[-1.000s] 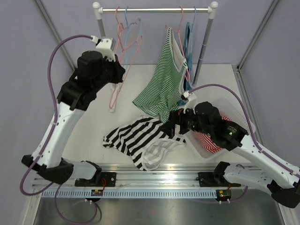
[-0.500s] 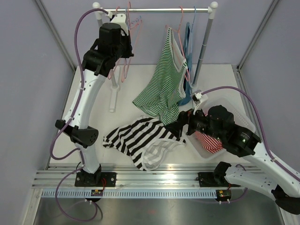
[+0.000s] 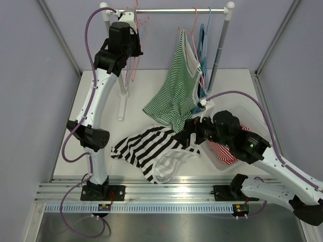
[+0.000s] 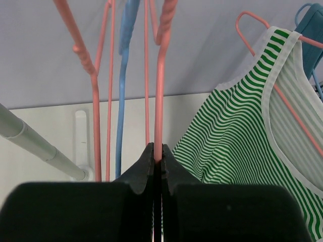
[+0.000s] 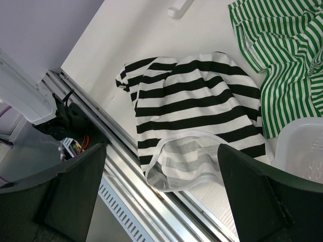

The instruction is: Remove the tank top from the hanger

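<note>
A green-striped tank top hangs from a pink hanger on the rail, its hem trailing on the table; the left wrist view shows this tank top at the right. A black-and-white striped tank top lies flat on the table. My left gripper is up at the rail's left end. In the left wrist view the left gripper is shut on the wire of an empty pink hanger. My right gripper stands open above the black-and-white top, holding nothing.
The clothes rail carries more pink and blue hangers and a blue garment. A clear bin with a red-striped garment sits at the right. An aluminium track runs along the table's near edge.
My left arm has moved roughly level to the rail's left end, carrying the empty pink hanger. The right arm shifted only slightly. Both tops stay put.
</note>
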Available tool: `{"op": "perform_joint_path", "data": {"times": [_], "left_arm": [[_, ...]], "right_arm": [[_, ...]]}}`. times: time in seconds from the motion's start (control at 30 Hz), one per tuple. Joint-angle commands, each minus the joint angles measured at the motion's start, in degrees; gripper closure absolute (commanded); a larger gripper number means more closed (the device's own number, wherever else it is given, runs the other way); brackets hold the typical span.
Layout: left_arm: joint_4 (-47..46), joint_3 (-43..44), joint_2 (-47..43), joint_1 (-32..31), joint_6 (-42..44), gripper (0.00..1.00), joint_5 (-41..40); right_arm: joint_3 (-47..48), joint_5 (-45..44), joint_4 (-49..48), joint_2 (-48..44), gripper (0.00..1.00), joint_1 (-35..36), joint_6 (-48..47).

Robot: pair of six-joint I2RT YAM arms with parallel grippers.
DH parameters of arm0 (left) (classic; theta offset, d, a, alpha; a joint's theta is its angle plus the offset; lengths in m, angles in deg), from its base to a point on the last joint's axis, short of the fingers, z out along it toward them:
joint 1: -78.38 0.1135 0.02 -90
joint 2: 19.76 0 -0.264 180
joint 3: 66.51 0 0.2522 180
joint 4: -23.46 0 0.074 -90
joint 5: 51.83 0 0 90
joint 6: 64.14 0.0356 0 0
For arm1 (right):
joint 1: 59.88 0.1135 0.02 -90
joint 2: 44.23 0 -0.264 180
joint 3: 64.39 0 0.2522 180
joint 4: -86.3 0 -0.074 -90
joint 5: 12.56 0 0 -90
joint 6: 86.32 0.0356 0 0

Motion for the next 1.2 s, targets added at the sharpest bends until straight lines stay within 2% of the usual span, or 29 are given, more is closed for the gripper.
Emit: {"op": "perform_joint_path", "data": {"times": [0.0, 0.17, 0.3, 0.43, 0.7, 0.73, 0.8, 0.83, 0.87, 0.97, 1.03, 1.13, 1.17], "left_arm": [[-2.55, 1.11, -0.93, -0.08, 1.84, 0.97, 0.65], [-4.73, -1.96, -3.12, -0.08, 3.42, 1.0, 2.05], [-4.57, -0.03, -3.56, -0.08, 3.33, 1.0, 3.37], [-3.69, -0.03, -3.21, -0.08, 3.33, 0.94, 3.29], [-1.14, -0.12, -4.69, -0.08, 2.45, 0.54, 4.51], [-1.05, -0.29, -5.4, -0.08, 2.37, 0.43, 5.04], [-1.49, -0.9, -8.11, -0.08, 2.01, 0.32, 7.14], [-1.84, -1.78, -9.26, -0.08, 1.75, 0.14, 7.59], [-2.19, -2.66, -10.49, -0.08, 1.31, 0.01, 9.25], [-2.37, -5.47, -16.11, -0.08, 0.17, 0.01, 11.37], [-2.89, -8.36, -21.63, -0.17, -0.01, 0.01, 12.08], [-4.73, -15.57, -30.06, -0.34, -1.32, 0.01, 12.68], [-5.18, -20.46, -32.37, -0.34, -2.54, 0.01, 12.69]], "right_arm": [[0.06, 0.13, -2.84, 2.49, 0.01, 0.5, -0.92], [0.5, 0.75, -3.46, 5.22, 0.01, 0.5, -1.27], [0.41, 1.89, -3.98, 7.24, 0.0, 0.5, -1.1], [-0.03, 2.77, -4.95, 7.6, 0.01, 0.58, -0.83], [1.55, 2.33, -3.63, 10.05, 0.0, 0.5, -1.97], [1.73, 2.94, -3.63, 10.58, 0.01, 0.58, -2.24], [2.17, 4.26, -3.81, 13.12, 0.01, 0.5, -2.76], [2.34, 4.09, -3.9, 14.18, 0.01, 0.5, -2.85], [2.69, 3.83, -3.9, 15.41, 0.01, 0.67, -3.11], [3.4, 0.67, -4.33, 22.25, 0.01, 2.25, -3.91], [4.01, -5.55, -4.95, 24.9, 0.01, 4.35, -3.73], [5.33, -13.12, -5.74, 30.52, 0.01, 8.57, -2.94], [6.29, -14.18, -6.09, 33.5, 0.0, 9.45, -2.85]]}}
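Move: The pink hanger is already up at the rail, which runs some 20 cm above and 4 cm ahead of the left hand; the other empty hangers hang about 5 cm left of this hand and 4 cm ahead, and the green-striped tank top 18 cm right, 2 cm ahead and lower. The black-striped tank top lies some 27 cm below the right hand, 4 cm ahead and 9 cm left; the tub is about 25 cm to that hand's right and 12 cm ahead. The pink hanger is let go at the rail: the left hand holds almost still, opens wide, then draws back about 12 cm and rises 10, clear of the wires. Meanwhile the right hand, fingers kept wide open, sinks about 14 cm and slides 6 or 7 cm left towards the black-striped tank top, pausing partway, its fingers tipping down some 25 degrees. ##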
